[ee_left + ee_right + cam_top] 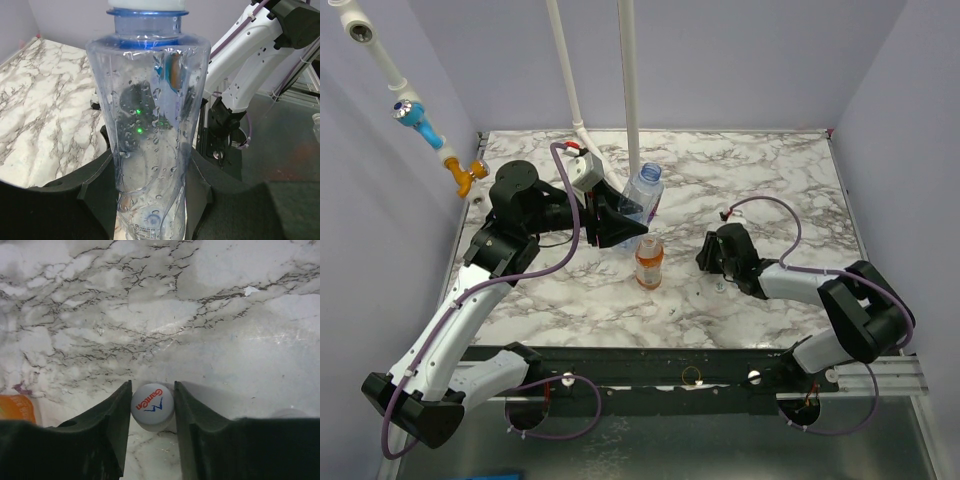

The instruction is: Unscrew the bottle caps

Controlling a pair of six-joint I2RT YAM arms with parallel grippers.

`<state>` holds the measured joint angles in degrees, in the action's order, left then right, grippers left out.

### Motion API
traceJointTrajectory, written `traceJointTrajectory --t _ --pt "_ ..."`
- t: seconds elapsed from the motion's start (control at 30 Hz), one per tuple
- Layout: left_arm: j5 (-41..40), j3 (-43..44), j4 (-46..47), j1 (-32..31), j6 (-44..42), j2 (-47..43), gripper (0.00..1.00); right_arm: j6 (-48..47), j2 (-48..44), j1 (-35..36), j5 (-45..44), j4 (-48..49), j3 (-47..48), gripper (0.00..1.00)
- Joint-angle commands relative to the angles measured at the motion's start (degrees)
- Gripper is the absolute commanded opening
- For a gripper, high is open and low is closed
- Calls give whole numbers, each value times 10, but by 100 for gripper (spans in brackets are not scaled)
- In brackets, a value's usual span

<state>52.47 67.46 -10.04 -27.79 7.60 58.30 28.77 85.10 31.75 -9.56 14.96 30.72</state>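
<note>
A clear blue-tinted bottle [150, 115] with a white cap [147, 5] on its neck stands upright at the table's middle back [642, 195]. My left gripper [623, 218] is shut on its body, one finger [75, 200] on each side. An orange bottle [649, 262] stands just in front of it, between the two arms, and shows at the left edge of the right wrist view [15, 407]. My right gripper [152, 402] is opening around a loose white bottle cap [152, 405] printed in red and blue, low over the marble to the right of the orange bottle [718, 275].
Two white pipes [630, 90] rise from the back of the marble table [770, 180]. A pipe with a blue fitting and a yellow valve [430, 135] runs along the left wall. Purple walls close in the back and sides.
</note>
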Motion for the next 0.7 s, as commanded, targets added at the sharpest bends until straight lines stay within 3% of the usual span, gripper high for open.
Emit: traceJointTrajectory --t 0.0,0.07,0.13,0.4,0.53,0.67 --pt "23 5 -3 4 0 0 0 8 3 -4 -1 6 -6 57" --pt "19 4 -4 4 -2 1 0 4 -20 -4 2 -7 -3 73" --pt "19 4 -4 4 -2 1 0 -3 -54 -4 1 -29 9 80" --pt "17 13 -3 5 -3 8 0 -87 -233 -4 45 -146 162 87" --pt "14 14 -2 5 -4 9 0 -125 -258 -4 181 -189 301 90" --pt "9 13 -1 5 -1 9 0 -119 -228 -4 412 -199 432 99"
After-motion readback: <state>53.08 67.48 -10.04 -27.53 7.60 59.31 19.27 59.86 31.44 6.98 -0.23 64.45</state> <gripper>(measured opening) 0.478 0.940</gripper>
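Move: The white cap my right hand has brought down sits between my right fingertips, right at the hand point, on the table. From that hand the orange bottle stands about 9 cm left and 5 cm back. One loose white cap lies roughly 6 cm right and 6 cm back, and the blue cap some 10 cm right and 5 cm back. From my left hand the cap is about 12 cm ahead, 12 cm right and 38 cm below. I open my right fingers wide to let go of the white cap, hardly shifting at first, then lift steeply away from it, nearly 40 cm up and drifting a few centimetres left. On the way up my wrist tips from pointing down to pointing above level, some 40 degrees, and swings counter-clockwise. My left hand keeps its hold on the clear bottle, almost still. ##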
